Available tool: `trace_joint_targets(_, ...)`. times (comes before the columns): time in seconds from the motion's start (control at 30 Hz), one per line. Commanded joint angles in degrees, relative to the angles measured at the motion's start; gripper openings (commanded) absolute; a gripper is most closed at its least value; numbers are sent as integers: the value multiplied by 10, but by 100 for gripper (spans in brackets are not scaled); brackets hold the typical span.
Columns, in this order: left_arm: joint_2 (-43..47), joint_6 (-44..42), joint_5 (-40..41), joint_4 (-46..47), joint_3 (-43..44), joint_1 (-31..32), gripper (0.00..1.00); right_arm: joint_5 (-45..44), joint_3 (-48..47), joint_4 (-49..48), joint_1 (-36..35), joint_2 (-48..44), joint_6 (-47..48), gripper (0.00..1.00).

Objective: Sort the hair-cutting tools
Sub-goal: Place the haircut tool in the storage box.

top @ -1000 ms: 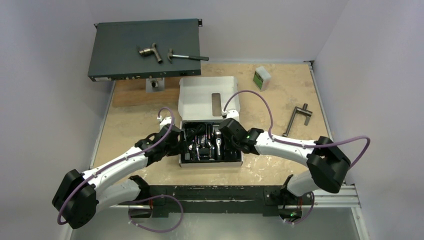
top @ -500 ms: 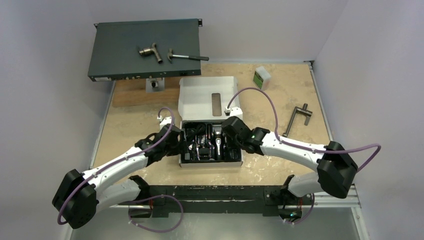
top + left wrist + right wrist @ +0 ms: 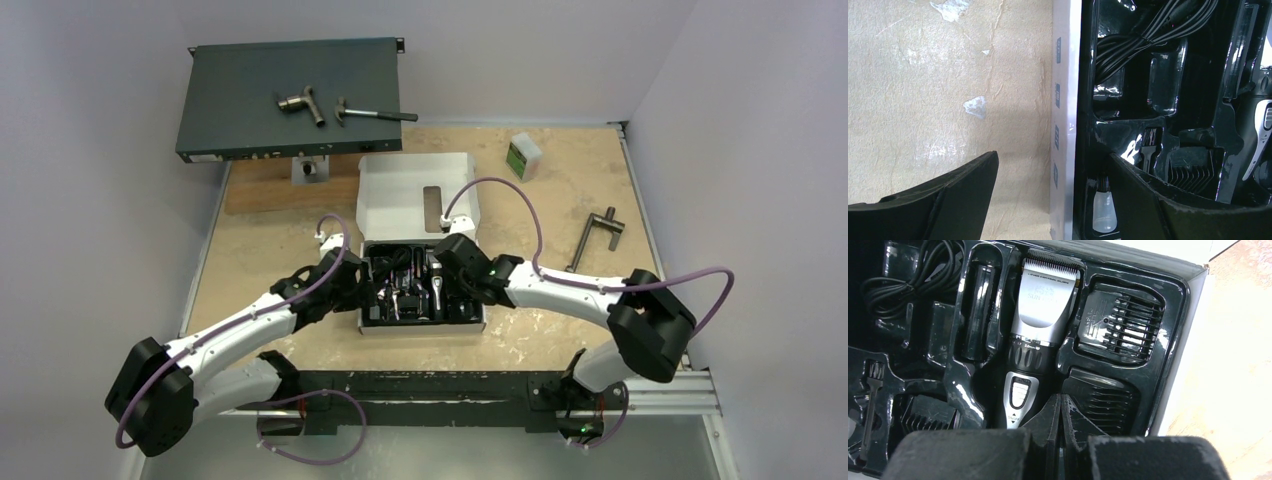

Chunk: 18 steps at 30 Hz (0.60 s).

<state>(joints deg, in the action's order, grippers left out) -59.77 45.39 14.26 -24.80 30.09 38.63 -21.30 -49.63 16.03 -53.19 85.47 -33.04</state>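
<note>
The hair-cutting tools lie in a black moulded tray inside a white box (image 3: 415,190). A black-and-silver clipper (image 3: 1040,335) rests in the middle slot. Black comb attachments (image 3: 1120,322) fill slots to its right (image 3: 1108,402) and lower left (image 3: 928,412). A coiled cord (image 3: 913,275) and a small brush (image 3: 870,400) lie at the left. My right gripper (image 3: 1061,400) is shut on nothing, its tips just over the clipper's lower end. My left gripper (image 3: 1052,160) is open and straddles the box's left wall (image 3: 1060,100), one finger inside beside a small clear bottle (image 3: 1104,212).
A dark rack unit (image 3: 250,95) at the back left carries a pipe fitting (image 3: 302,103) and a hammer (image 3: 372,114). A T-shaped metal handle (image 3: 595,238) lies at the right. A small green-and-white box (image 3: 523,155) stands at the back. The box lid is folded open toward the back.
The right arm's elbow swung out to the right and came back; its gripper stayed shut over the tray. The left arm has not moved.
</note>
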Motion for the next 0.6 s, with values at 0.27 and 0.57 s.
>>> trace_joint_targets(0.27, -6, -5, -6, 21, -10, -1, 80, -19, -38, 46, 4, -108, 19, 0)
trace_joint_targets(0.57, -10, -3, -11, 24, -9, -1, 80, -18, 1, 35, 4, -82, 7, 0)
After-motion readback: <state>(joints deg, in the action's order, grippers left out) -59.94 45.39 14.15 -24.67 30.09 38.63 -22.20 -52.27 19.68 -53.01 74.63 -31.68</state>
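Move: The haircut tool's middle lies about 3 cm ahead of the right fingertips and 3 cm to their left, some 1 cm below. The near guard comb sits some 3 cm right, level in reach, and the far guard comb roughly 7 cm ahead and 4 cm right, both about 2 cm below. From the left gripper, open over the box's left wall, the haircut tool is around 15 cm right and 3 cm ahead. Raise the right gripper almost straight up by about 7 cm, away from the haircut tool's handle and the near guard comb in the tray, easing to a stop at the top. Keep the fingers shut and empty, and let the wrist tip the fingertips outward some 10 degrees on the way. Hold the left gripper still, open over the box's left wall. ##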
